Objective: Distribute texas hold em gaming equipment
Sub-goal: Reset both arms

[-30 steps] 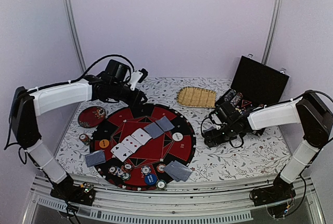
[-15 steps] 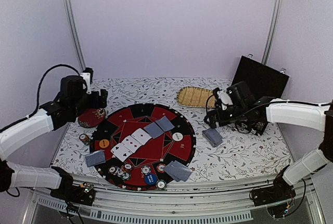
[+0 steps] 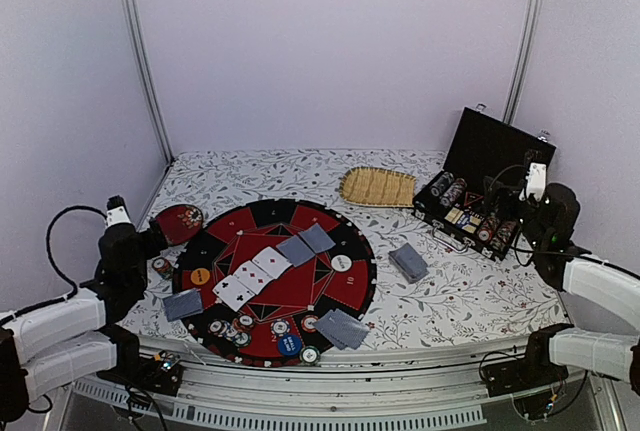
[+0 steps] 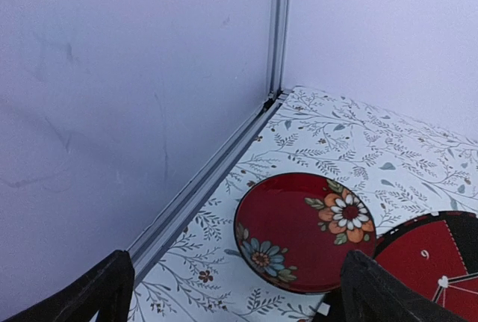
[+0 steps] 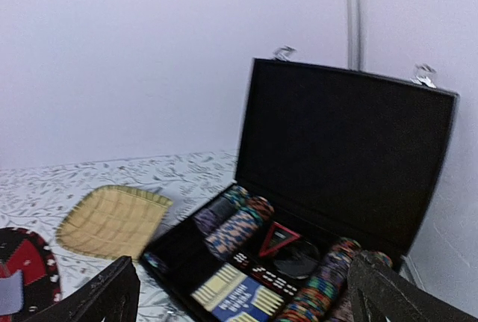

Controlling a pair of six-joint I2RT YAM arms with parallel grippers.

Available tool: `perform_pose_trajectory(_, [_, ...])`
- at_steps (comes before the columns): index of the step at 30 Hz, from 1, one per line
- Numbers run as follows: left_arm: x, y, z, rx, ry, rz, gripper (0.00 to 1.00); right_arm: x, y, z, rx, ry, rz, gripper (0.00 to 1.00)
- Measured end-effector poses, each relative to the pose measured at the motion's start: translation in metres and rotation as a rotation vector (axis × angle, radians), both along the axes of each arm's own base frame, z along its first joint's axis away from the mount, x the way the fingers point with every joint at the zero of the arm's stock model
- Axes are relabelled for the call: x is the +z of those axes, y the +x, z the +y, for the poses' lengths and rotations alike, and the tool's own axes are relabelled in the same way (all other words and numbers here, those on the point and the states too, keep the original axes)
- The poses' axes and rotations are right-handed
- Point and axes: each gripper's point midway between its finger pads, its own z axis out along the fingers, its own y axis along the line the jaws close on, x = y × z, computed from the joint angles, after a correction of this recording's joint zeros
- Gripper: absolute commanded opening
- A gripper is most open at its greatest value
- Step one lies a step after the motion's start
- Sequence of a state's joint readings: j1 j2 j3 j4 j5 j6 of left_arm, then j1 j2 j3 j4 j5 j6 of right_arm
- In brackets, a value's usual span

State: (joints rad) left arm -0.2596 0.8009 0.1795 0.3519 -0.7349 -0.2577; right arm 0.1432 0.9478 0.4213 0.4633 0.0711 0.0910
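A round red-and-black poker mat (image 3: 330, 296) lies mid-table. On it are face-up cards (image 3: 250, 276), grey-backed cards (image 3: 305, 244), a white button (image 3: 341, 263), an orange button (image 3: 200, 276) and chips (image 3: 280, 336) along its near rim. More grey-backed cards (image 3: 183, 304) sit at its left and near right (image 3: 343, 328). A grey deck (image 3: 407, 262) lies on the cloth right of the mat. My left gripper (image 3: 148, 241) (image 4: 235, 299) hangs open and empty at the left edge. My right gripper (image 3: 527, 219) (image 5: 243, 296) is open and empty, facing the chip case (image 3: 490, 191).
A red flowered dish (image 3: 177, 223) (image 4: 305, 231) sits just ahead of the left gripper, by the wall rail (image 4: 202, 187). A woven straw tray (image 3: 378, 187) (image 5: 112, 221) lies at the back. The open black case (image 5: 343, 158) holds rows of chips (image 5: 239, 225).
Both arms have pulled back from the mat to the table's near corners, and the left gripper has opened wide. The deck now lies free on the cloth right of the mat.
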Motion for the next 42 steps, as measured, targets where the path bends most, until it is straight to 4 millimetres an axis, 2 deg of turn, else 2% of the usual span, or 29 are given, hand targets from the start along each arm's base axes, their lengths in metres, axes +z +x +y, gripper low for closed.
perform_pose_trajectory(2, [-0.008,-0.007,0.004,0.008,0.013,-0.032,0.98,-0.030,-0.003,-0.021,-0.083,-0.013,0.025,0.99])
perform_pose_trajectory(4, [-0.012,-0.011,0.005,0.002,0.028,-0.060,0.98,-0.049,-0.003,-0.036,-0.141,-0.025,0.038,0.99])
perform_pose_trajectory(8, [-0.009,-0.008,0.005,-0.015,0.052,-0.104,0.98,-0.075,-0.001,-0.057,-0.219,-0.043,0.040,0.99])
perform_pose_trajectory(12, [-0.003,0.001,0.004,-0.040,0.067,-0.138,0.98,-0.093,0.001,-0.064,-0.237,-0.057,0.024,0.99])
perform_pose_trajectory(17, [-0.002,0.014,0.002,-0.079,0.073,-0.165,0.98,-0.110,0.007,-0.056,-0.173,-0.079,0.015,0.99])
perform_pose_trajectory(21, [0.001,0.033,-0.008,-0.134,0.091,-0.167,0.98,-0.099,0.016,-0.042,-0.089,-0.110,-0.027,0.99])
perform_pose_trajectory(24, [0.016,0.052,-0.017,-0.178,0.102,-0.192,0.98,-0.086,0.024,-0.035,-0.048,-0.128,-0.065,0.99])
perform_pose_trajectory(26, [0.022,0.056,-0.020,-0.198,0.112,-0.209,0.98,-0.082,0.027,-0.033,-0.031,-0.131,-0.075,0.99])
perform_pose_trajectory(29, [0.023,0.053,-0.024,-0.233,0.124,-0.220,0.98,-0.082,0.028,-0.032,-0.021,-0.133,-0.074,0.99])
perform_pose_trajectory(36, [0.023,0.027,-0.024,-0.257,0.131,-0.274,0.98,-0.084,0.028,-0.032,-0.017,-0.132,-0.066,0.99])
perform_pose_trajectory(42, [0.028,0.027,-0.011,-0.224,0.147,-0.308,0.98,-0.084,0.028,-0.032,-0.017,-0.132,-0.066,0.99])
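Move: Both grippers hang empty over the table. From the left one, the red plate lies some 17 cm ahead and 1 cm left, 15 cm below; the chip stack is about 1 cm ahead and 2 cm left, the nearest card pair roughly 10 cm back and 7 cm right. From the right one, the chip case sits about 13 cm ahead, 4 cm right, 22 cm below; the card deck lies 5 cm back, 18 cm left. Settle both empty, open grippers into rest. Lower the right one about 8 cm towards the chip case, swinging it right and partly back while easing it 3 cm forward, then hold it still. Dip the left slightly, push it forward, then draw it partly back, ending about 3 cm higher and farther out, its fingers tipped up nearly 20 degrees and turned clockwise; touch nothing. ##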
